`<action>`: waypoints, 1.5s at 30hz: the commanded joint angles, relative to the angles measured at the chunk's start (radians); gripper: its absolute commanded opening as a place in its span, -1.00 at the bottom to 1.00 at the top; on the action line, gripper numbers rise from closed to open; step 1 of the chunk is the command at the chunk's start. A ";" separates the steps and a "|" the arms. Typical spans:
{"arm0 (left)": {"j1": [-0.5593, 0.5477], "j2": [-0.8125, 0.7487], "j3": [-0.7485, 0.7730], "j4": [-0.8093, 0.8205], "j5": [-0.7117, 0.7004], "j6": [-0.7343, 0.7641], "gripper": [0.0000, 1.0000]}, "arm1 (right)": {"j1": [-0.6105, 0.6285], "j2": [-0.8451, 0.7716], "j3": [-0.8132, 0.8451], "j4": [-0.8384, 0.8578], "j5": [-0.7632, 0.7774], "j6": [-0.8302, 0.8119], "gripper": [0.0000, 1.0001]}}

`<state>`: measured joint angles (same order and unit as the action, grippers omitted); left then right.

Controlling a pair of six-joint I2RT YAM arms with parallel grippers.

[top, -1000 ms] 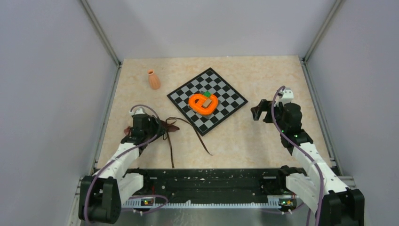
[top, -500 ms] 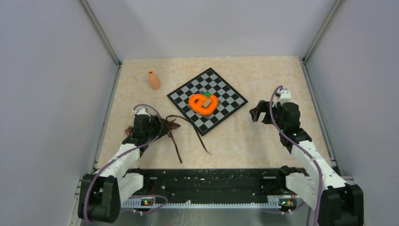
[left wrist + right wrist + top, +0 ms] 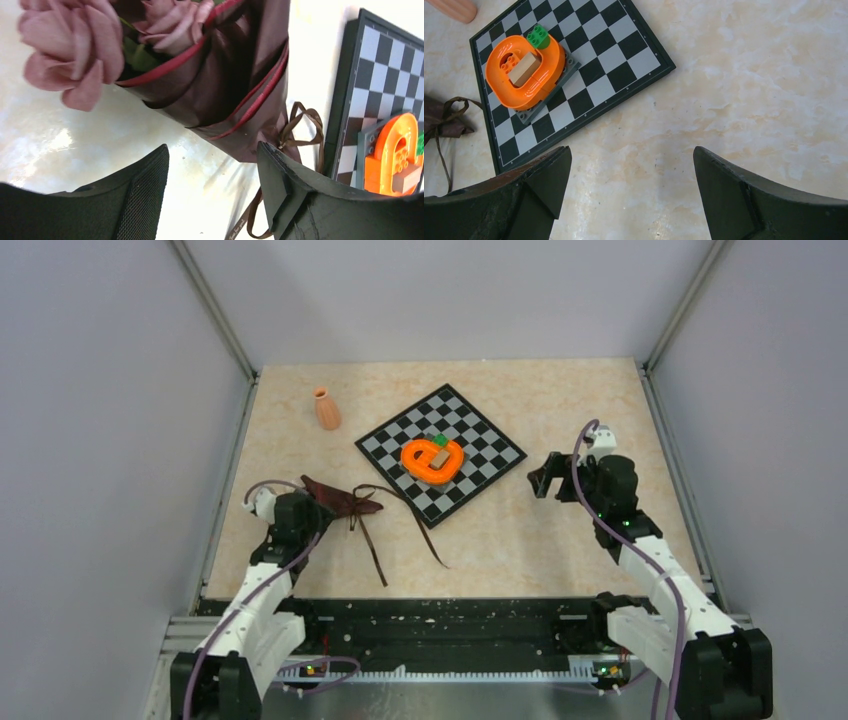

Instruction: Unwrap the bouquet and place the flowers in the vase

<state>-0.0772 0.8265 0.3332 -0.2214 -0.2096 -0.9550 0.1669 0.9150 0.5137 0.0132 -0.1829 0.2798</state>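
The bouquet [image 3: 342, 500] lies on its side on the table at the left, a dark maroon wrap [image 3: 235, 85] with its brown ribbon [image 3: 301, 120] trailing loose toward the near edge. Dusty pink flowers [image 3: 70, 55] show at its mouth. My left gripper [image 3: 308, 510] [image 3: 213, 150] stands open just short of the wrap, with only bare table between its fingers. The small orange vase [image 3: 327, 410] stands upright at the back left. My right gripper [image 3: 545, 478] [image 3: 631, 155] hangs open over bare table, right of the chessboard.
A chessboard [image 3: 440, 452] [image 3: 589, 45] lies in the middle with an orange heart-shaped block piece [image 3: 432, 460] [image 3: 526, 70] on it. Ribbon tails [image 3: 375, 550] run toward the front rail. Metal frame posts and grey walls close in the sides.
My left gripper has opened wider and drawn back to the left, off the bouquet, which now lies uncovered. The ribbon tail shifted right. The right arm has barely moved.
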 commanded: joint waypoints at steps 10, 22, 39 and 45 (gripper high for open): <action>0.108 0.000 -0.047 0.185 -0.045 -0.011 0.27 | -0.004 0.005 0.049 0.046 -0.040 -0.013 0.88; 0.125 0.147 -0.020 0.364 -0.017 0.177 -0.01 | -0.004 0.000 0.053 0.039 -0.056 -0.021 0.85; 0.129 0.346 0.103 0.457 0.147 0.358 -0.69 | -0.003 0.006 0.058 0.027 -0.052 -0.030 0.81; 0.130 0.421 0.162 0.425 0.283 0.410 -0.90 | -0.003 0.017 0.058 0.029 -0.058 -0.030 0.81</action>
<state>0.0471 1.2049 0.4259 0.1864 -0.0368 -0.6060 0.1669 0.9237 0.5205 0.0135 -0.2302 0.2638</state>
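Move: The bouquet lies just beyond the left hand, its middle about 5 cm ahead, 2 cm to the right and a touch lower. Its ribbon knot sits 3 cm ahead and 8 cm right, the vase 27 cm ahead and 1 cm right, and the chessboard's middle roughly 16 cm ahead and 30 cm right. From the right hand the bouquet is about 53 cm left, level fore and aft, and some 11 cm below. Leftward first, about 4 cm, then forward some 7 cm with a slight drift back to the right, the left hand goes round to the flower end of the bouquet and pushes it forward. The wrist turns a little counter-clockwise, then some 20 degrees clockwise, while the part-open fingers close almost fully against the wrapper's near side; whether they pinch any of it can't be seen. ##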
